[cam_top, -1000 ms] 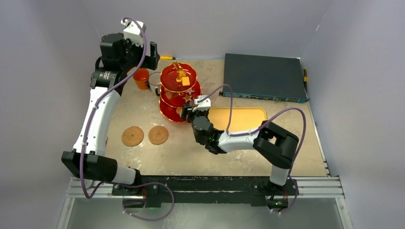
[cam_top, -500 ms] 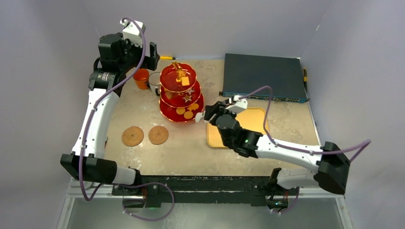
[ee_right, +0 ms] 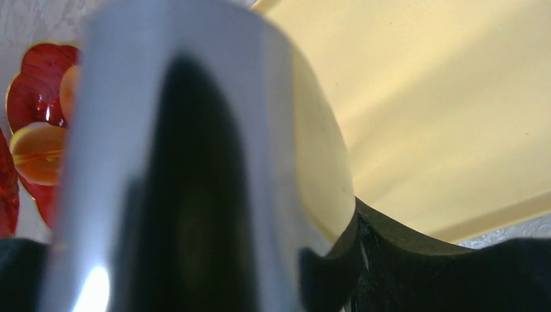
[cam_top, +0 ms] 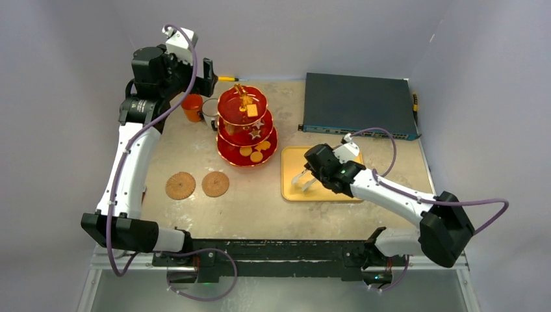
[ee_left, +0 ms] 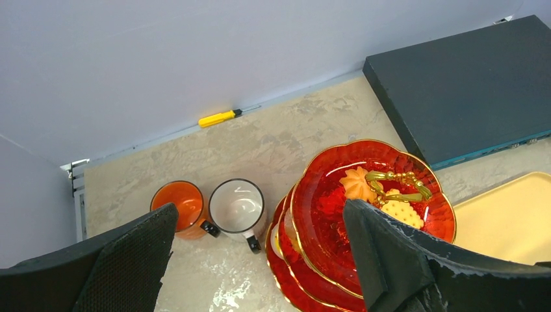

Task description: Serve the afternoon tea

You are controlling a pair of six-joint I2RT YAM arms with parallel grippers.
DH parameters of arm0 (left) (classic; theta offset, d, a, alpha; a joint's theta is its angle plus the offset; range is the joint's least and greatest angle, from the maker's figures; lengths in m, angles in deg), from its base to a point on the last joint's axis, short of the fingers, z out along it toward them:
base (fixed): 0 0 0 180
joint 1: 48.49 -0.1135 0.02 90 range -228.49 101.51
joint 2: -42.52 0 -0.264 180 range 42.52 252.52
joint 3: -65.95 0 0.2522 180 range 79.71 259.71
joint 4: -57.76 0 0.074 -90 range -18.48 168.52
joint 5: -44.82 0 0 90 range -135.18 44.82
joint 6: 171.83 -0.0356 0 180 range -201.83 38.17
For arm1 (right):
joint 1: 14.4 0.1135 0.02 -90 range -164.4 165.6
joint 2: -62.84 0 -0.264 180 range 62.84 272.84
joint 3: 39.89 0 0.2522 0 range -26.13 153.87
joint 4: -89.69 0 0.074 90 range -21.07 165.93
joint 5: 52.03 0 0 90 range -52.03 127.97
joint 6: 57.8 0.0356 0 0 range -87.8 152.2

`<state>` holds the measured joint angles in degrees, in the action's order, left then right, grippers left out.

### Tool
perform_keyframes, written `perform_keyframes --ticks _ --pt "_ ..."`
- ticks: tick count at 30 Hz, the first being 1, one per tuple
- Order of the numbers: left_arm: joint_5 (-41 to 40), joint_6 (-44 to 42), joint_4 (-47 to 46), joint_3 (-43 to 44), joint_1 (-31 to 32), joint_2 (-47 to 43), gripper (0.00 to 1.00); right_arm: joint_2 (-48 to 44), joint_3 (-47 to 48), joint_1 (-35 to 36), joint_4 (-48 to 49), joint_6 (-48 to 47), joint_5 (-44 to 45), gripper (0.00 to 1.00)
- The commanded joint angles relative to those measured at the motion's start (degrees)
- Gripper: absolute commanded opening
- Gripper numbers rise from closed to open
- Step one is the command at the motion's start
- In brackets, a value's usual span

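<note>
The red three-tier stand (cam_top: 247, 127) with its gold handle stands mid-table, cookies lying on its tiers (ee_left: 356, 183). An orange mug (cam_top: 192, 106) and a white mug (cam_top: 210, 112) sit side by side just left of it. High above the mugs hangs my left gripper (ee_left: 260, 221), open and empty. My right gripper (cam_top: 310, 170) hovers low over the left part of the yellow tray (cam_top: 341, 162), shut on shiny metal tongs (cam_top: 301, 179) that point toward the tray's near-left corner. Those tongs (ee_right: 188, 162) fill most of the right wrist view.
A dark flat box (cam_top: 357, 104) lies at the back right, behind the tray. Two round brown discs (cam_top: 180, 185) (cam_top: 215, 184) rest on the table in front of the stand. A yellow screwdriver (cam_top: 227, 78) lies along the back wall.
My right arm has swung from the stand's lower tier rightward, and its gripper now sits over the yellow tray. The left arm has hardly moved.
</note>
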<state>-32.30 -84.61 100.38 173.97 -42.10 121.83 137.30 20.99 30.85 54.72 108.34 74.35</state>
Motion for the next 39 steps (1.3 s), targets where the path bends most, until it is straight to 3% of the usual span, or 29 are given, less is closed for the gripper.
perform_keyframes --ticks 1,7,12,19,27,35,39 --pt "0.8 -1.2 -0.4 0.9 -0.4 -2.5 0.99 -2.8 -3.1 -4.6 -0.7 5.5 -4.5 0.6" --pt "1.0 -1.3 -0.5 0.5 -0.5 -2.7 0.99 -3.5 -8.0 -8.0 4.5 7.8 -6.5 0.63" --pt "1.1 -1.2 -0.8 0.4 -0.5 -2.7 0.99 0.4 -7.9 -9.4 4.9 10.2 -6.5 0.79" --pt "0.8 -1.3 -2.1 -0.7 -0.4 -3.6 0.99 3.5 -7.4 -10.4 6.5 10.7 -5.1 0.82" --pt "1.2 -1.0 -2.2 -0.8 -0.4 -3.6 0.99 7.1 -4.5 -10.5 3.7 11.0 -4.7 0.97" --pt "1.0 -1.0 -2.3 -0.8 -0.5 -3.8 0.99 8.3 4.5 -9.5 -2.0 5.3 1.6 0.98" --pt "0.9 -0.9 -2.2 -0.5 -0.4 -3.7 0.99 4.8 6.4 -2.4 -0.5 -0.1 10.4 0.96"
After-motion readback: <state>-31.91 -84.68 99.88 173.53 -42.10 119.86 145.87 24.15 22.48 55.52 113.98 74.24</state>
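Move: My right hand holds the tongs over the empty tray, whose middle is about 9 cm below, roughly 2 cm to the right and 1 cm back. The cake stand stands some 25 cm to this hand's left and 9 cm farther out, and the black box's middle is about 23 cm ahead and 16 cm to the right. From my idle left hand, the tray lies roughly 43 cm to the right, 13 cm back and 36 cm lower. I carry the tongs to the right with my right hand and down into the tray, about 7 cm lower in all, turning the wrist slightly clockwise. As I near the bottom I spread the fingers from just over half to fully open, let go of the tongs, then lift clear about 4 cm while drawing forward, away from the tray floor. ##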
